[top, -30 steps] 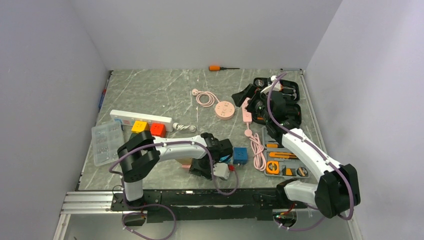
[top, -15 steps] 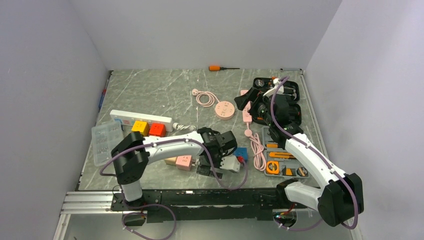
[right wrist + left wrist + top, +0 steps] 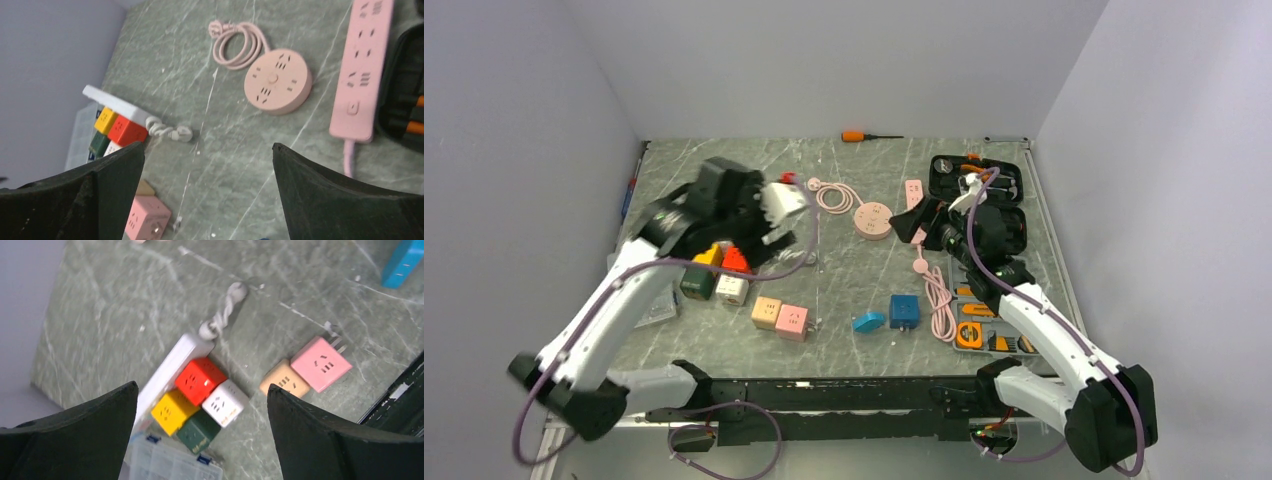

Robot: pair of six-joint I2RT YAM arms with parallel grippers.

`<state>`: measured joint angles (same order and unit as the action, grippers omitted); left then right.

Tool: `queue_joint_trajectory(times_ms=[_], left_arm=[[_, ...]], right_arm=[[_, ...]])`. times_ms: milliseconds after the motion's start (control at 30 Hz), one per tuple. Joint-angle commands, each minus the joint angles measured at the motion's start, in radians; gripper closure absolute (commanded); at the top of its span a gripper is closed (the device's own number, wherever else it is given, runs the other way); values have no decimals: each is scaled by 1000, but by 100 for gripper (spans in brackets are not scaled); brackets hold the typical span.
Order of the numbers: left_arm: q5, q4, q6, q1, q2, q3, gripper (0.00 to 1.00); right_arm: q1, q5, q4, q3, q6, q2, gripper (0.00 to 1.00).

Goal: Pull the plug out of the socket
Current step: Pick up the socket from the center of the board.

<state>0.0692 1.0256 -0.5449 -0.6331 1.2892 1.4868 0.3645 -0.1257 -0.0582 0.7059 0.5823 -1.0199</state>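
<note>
A white power strip lies at the left with a red cube plug and a yellow cube plug standing against its front side. A white cube and a dark green cube rest against those two. My left gripper hangs open high above this cluster, holding nothing. My right gripper is open and empty too, raised over the pink socket strip near the round pink socket.
A beige cube and a pink cube lie at the front centre, with a blue cube and a light blue piece to their right. A clear box touches the strip. Tool cases fill the right side.
My left arm has swung up from the front centre to above the white strip, and its jaws have opened wider. The loose cubes it covered now show. The right arm drew back slightly.
</note>
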Motion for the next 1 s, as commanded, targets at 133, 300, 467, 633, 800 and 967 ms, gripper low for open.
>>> queue_joint_trajectory(times_ms=[133,300,467,633,800,967], left_arm=[[234,-30,53,271,-255,-172,1],[311,63,23,354,-251,-171,1],[408,81,22,433,-262,-249,1],[384,66,44,441,-280,-343,1],[427,81,23,446,-339,-380,1],[475,123,-41,447,-403,-385,1]], right_arm=[[59,-348,-146,6,40,-123,0],[421,-21,223,271,-252,-263,0],[576,19,230,280,-342,-336,0],[726,111,329,398,-470,-510,0],[789,122,346,468,-570,-651,0],[810,118,316,490,-621,-696,0]])
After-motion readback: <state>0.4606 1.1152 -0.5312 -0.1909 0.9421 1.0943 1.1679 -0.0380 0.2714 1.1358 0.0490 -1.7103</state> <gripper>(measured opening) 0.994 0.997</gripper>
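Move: The pink socket lies about 17 cm back, 24 cm to the left and 19 cm below the right hand. Just left of it and 2 cm farther out sits the tan socket; the light-blue plug lies some 16 cm right of the pink one, level with it, and the blue socket 7 cm beyond that, 2 cm farther out. From the left hand the pink socket is roughly 12 cm back, 5 cm right, 23 cm down. Right hand sweeps about 23 cm left, back, down towards the pink socket, fingers tipping downward; left shifts left. ##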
